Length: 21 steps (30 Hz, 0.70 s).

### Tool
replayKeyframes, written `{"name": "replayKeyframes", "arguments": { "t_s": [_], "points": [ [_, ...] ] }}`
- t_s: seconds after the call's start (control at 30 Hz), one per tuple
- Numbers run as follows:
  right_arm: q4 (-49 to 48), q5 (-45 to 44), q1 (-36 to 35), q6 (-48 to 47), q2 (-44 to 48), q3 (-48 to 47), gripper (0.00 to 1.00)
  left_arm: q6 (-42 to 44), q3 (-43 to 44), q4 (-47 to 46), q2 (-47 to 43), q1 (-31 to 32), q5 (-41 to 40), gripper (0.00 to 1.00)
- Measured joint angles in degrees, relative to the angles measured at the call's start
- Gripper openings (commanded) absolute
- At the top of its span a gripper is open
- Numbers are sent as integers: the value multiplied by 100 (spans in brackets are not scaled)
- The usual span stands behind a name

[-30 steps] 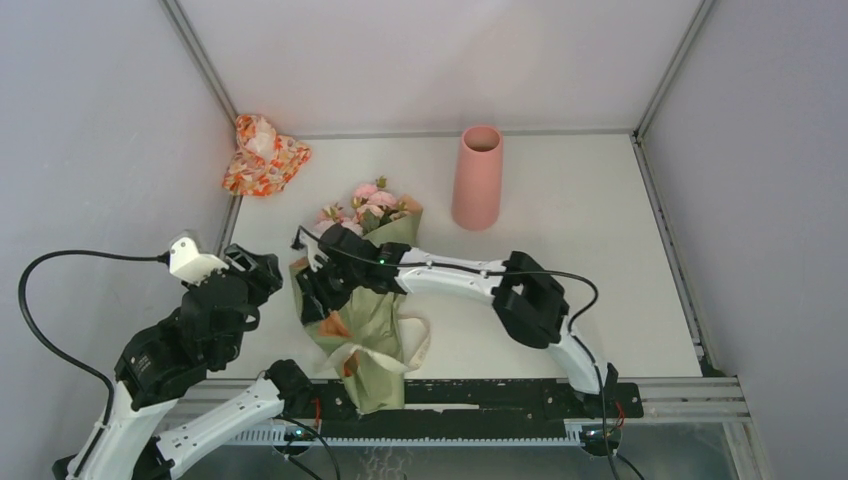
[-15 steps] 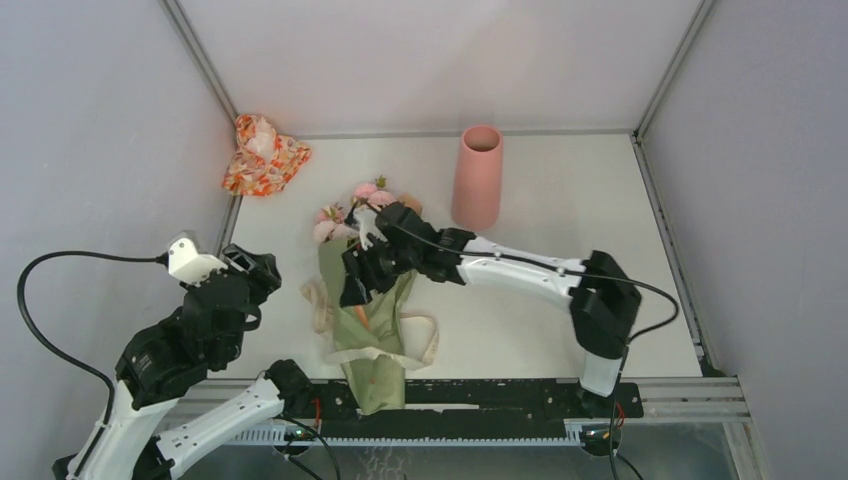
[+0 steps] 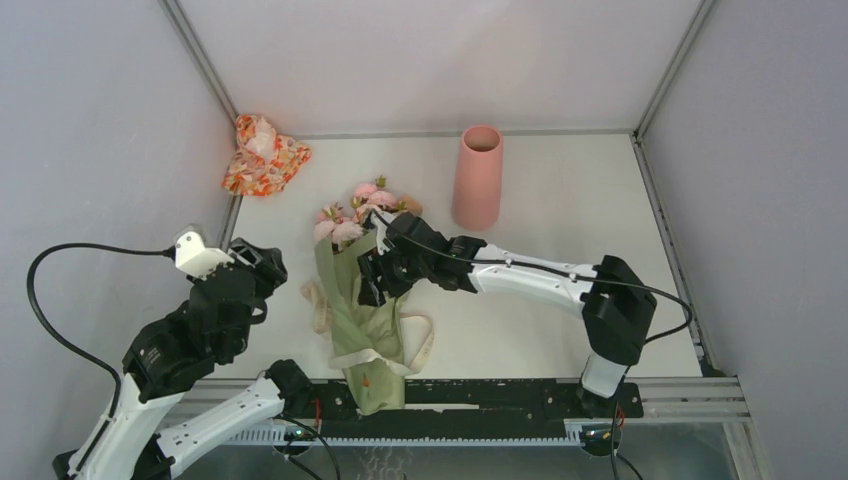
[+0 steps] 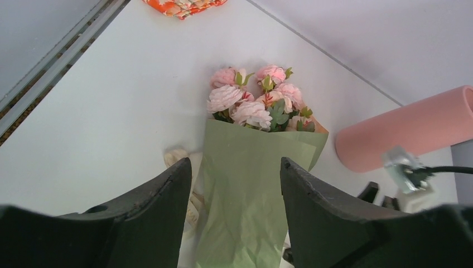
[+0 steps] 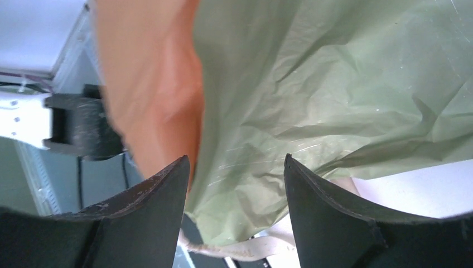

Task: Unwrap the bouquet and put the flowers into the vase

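Note:
The bouquet [image 3: 355,320] lies on the table, its olive-green paper cone [image 4: 245,184] pointing toward the arms. The pink flowers [image 3: 350,220] [image 4: 251,100] show at its far end. A cream ribbon [image 3: 418,345] [image 5: 268,243] trails loose on both sides of the cone. My right gripper [image 3: 372,280] [image 5: 237,162] hovers open over the wrap's upper right part. Green paper [image 5: 334,84] and tan-orange paper [image 5: 150,84] show beyond its jaws. My left gripper [image 3: 260,265] [image 4: 235,167] is open, raised to the left of the bouquet and facing it. The salmon-pink vase [image 3: 477,178] [image 4: 407,134] stands upright behind.
An orange-and-white floral bundle [image 3: 262,155] [image 4: 184,5] lies at the back left corner. Grey walls close the table on three sides. The black rail [image 3: 500,395] with the arm bases runs along the near edge, under the cone's tip.
My right gripper moved rightward from the wrap's left edge to its upper right part and its jaws spread. The bouquet straightened and the ribbon loop came out on its left. The left arm shifted slightly.

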State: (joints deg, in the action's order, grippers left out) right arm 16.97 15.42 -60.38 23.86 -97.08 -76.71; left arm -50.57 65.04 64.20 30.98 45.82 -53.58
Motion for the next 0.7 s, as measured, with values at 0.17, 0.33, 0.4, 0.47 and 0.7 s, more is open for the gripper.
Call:
{"name": "replayKeyframes", "arguments": {
  "t_s": [0.17,0.33,0.4,0.47,0.7],
  "points": [
    [0,-44,26,0,-691,-179,71,52,13,-24,50,0,39,64],
    [120,-33,-72,-13,-1401,-896,71,59,37,-20,39,0,83,64],
    [190,-24,-184,-17,-1574,-1207,71,59,37,-17,31,0,109,64],
    [210,-4,-310,-17,-1714,-1467,71,59,37,-11,28,0,131,64],
    [238,24,-573,-11,-2365,-1982,63,57,37,24,24,0,151,64]
  ]
}}
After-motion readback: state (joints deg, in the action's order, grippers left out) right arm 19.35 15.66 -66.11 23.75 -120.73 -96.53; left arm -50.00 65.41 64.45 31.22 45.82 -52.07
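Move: The right hand, open and holding nothing, hovers over the bouquet's wrapper. The loosened left flap lies about 8 cm to its left, 4 cm ahead and some 9 cm below. The flowers are some 22 cm ahead and 3 cm left, the ribbon across the wrapper 8 cm back and straight below, and the vase about 25 cm ahead and 22 cm right. From the left hand, the flap lies roughly 9 cm right, 4 cm ahead and 23 cm below. Down first, about 5 cm with a slight reach forward, then the right hand sweeps roughly 9 cm left across the wrapper, easing back a little and dipping a couple more centimetres at the end. Its open fingers push the paper flap outwards, away from the middle of the bouquet, with hardly any wrist turn. ##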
